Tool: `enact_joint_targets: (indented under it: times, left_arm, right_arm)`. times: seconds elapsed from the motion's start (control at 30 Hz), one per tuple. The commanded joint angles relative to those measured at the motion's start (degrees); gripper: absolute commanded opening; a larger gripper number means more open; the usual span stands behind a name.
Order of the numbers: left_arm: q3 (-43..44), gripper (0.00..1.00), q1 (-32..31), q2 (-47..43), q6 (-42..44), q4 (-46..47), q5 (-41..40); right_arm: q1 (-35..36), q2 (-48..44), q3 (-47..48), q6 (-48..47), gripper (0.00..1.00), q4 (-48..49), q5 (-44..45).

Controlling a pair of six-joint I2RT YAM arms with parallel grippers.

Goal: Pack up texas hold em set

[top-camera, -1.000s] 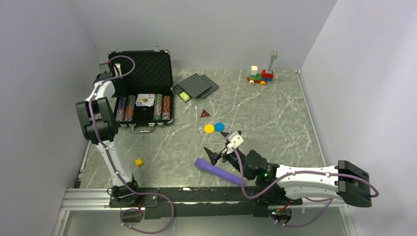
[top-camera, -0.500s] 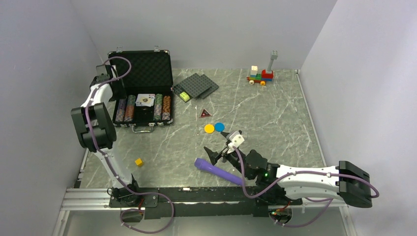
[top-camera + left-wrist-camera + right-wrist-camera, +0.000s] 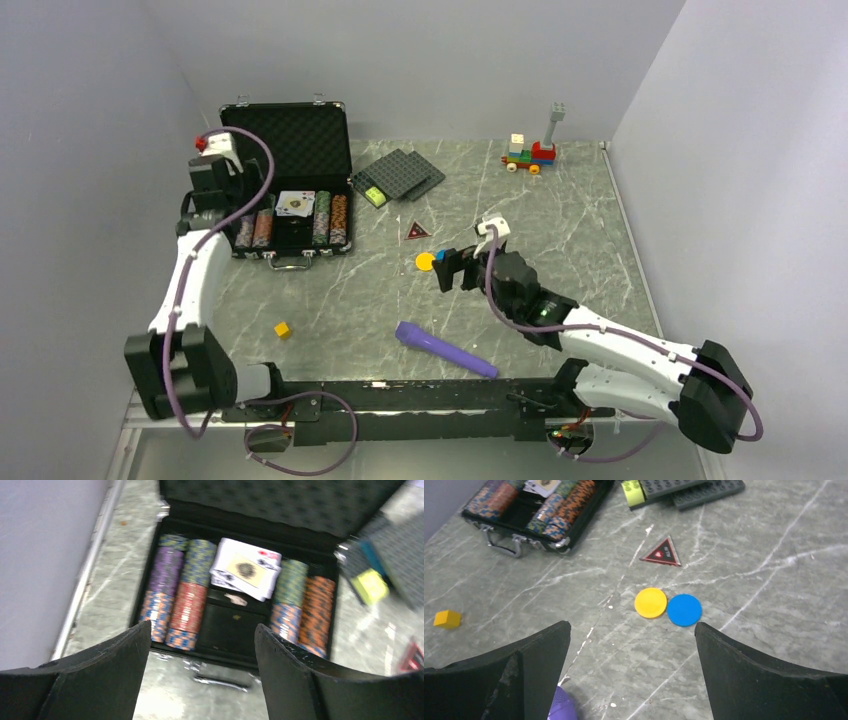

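Note:
The black case (image 3: 300, 140) lies open at the far left, its foam lid (image 3: 280, 502) upright. Striped chip stacks (image 3: 187, 605) and playing cards (image 3: 246, 569) rest inside. My left gripper (image 3: 202, 635) hangs open and empty above the case's left front (image 3: 208, 195), with the handle (image 3: 222, 681) showing between its fingers. On the table lie a yellow disc (image 3: 650, 602), a blue disc (image 3: 684, 610) and a dark red triangle (image 3: 661, 554). My right gripper (image 3: 632, 626) is open and empty just short of the discs (image 3: 455, 268).
A purple cylinder (image 3: 445, 349) lies near the front, behind the right gripper. A small yellow cube (image 3: 284, 329) sits at front left. Dark grey studded plates (image 3: 400, 175) with a yellow-green piece (image 3: 375, 196) lie right of the case. A toy brick train (image 3: 530, 153) stands at the back.
My left gripper has opened and its arm has risen over the case. My right arm has moved forward from the purple cylinder to the discs, still open.

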Motion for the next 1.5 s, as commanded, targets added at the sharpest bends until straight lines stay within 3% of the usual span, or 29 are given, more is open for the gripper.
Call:
enact_joint_targets:
  times: [0.0, 0.27, 0.4, 0.97, 1.47]
  left_arm:
    - [-2.7, 0.80, -8.1, -9.0, 0.3, -1.0, 2.4]
    - [-8.9, 0.80, -22.5, -18.9, 4.3, -4.5, 4.0]
    - [-9.7, 0.80, -26.3, -20.7, 4.8, -5.2, 5.8]
    - [-9.2, 0.79, -28.7, -22.1, 3.8, -5.6, 10.0]
    - [-9.2, 0.79, -28.7, -21.3, 3.1, -5.5, 11.2]
  right_arm:
    - [-5.6, 2.5, 7.3, 6.4, 1.00, -16.9, -1.0]
    - [-16.9, 4.1, 11.1, 15.0, 0.99, -38.3, 0.3]
    - [-18.7, 7.9, 11.9, 17.0, 0.96, -42.1, 1.1]
    - [-19.1, 31.4, 21.4, 14.7, 0.78, -38.8, 0.2]
    - [-22.6, 34.6, 21.0, 12.2, 0.67, -36.1, -5.0]
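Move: From the right gripper, the clear dealer button lies about 7 cm ahead, 11 cm to the right and some 19 cm below. The blue disc lies 11 cm ahead and 1 cm right, the yellow disc 10 cm ahead and 4 cm left, and the red triangle 18 cm ahead and 5 cm left, all at table height. From the left gripper, the case's middle is about 7 cm ahead, 5 cm right and 18 cm down; the button is some 51 cm right, 7 cm back and 21 cm down. Swing the right gripper to the right past the discs and drop it about 15 cm towards the clear dealer button, tipping the fingers steeply down and narrowing them partway, still empty, without pinching. Draw the open left gripper some 20 cm right and half as far back, high across the case, turning it clockwise about 40 degrees. ##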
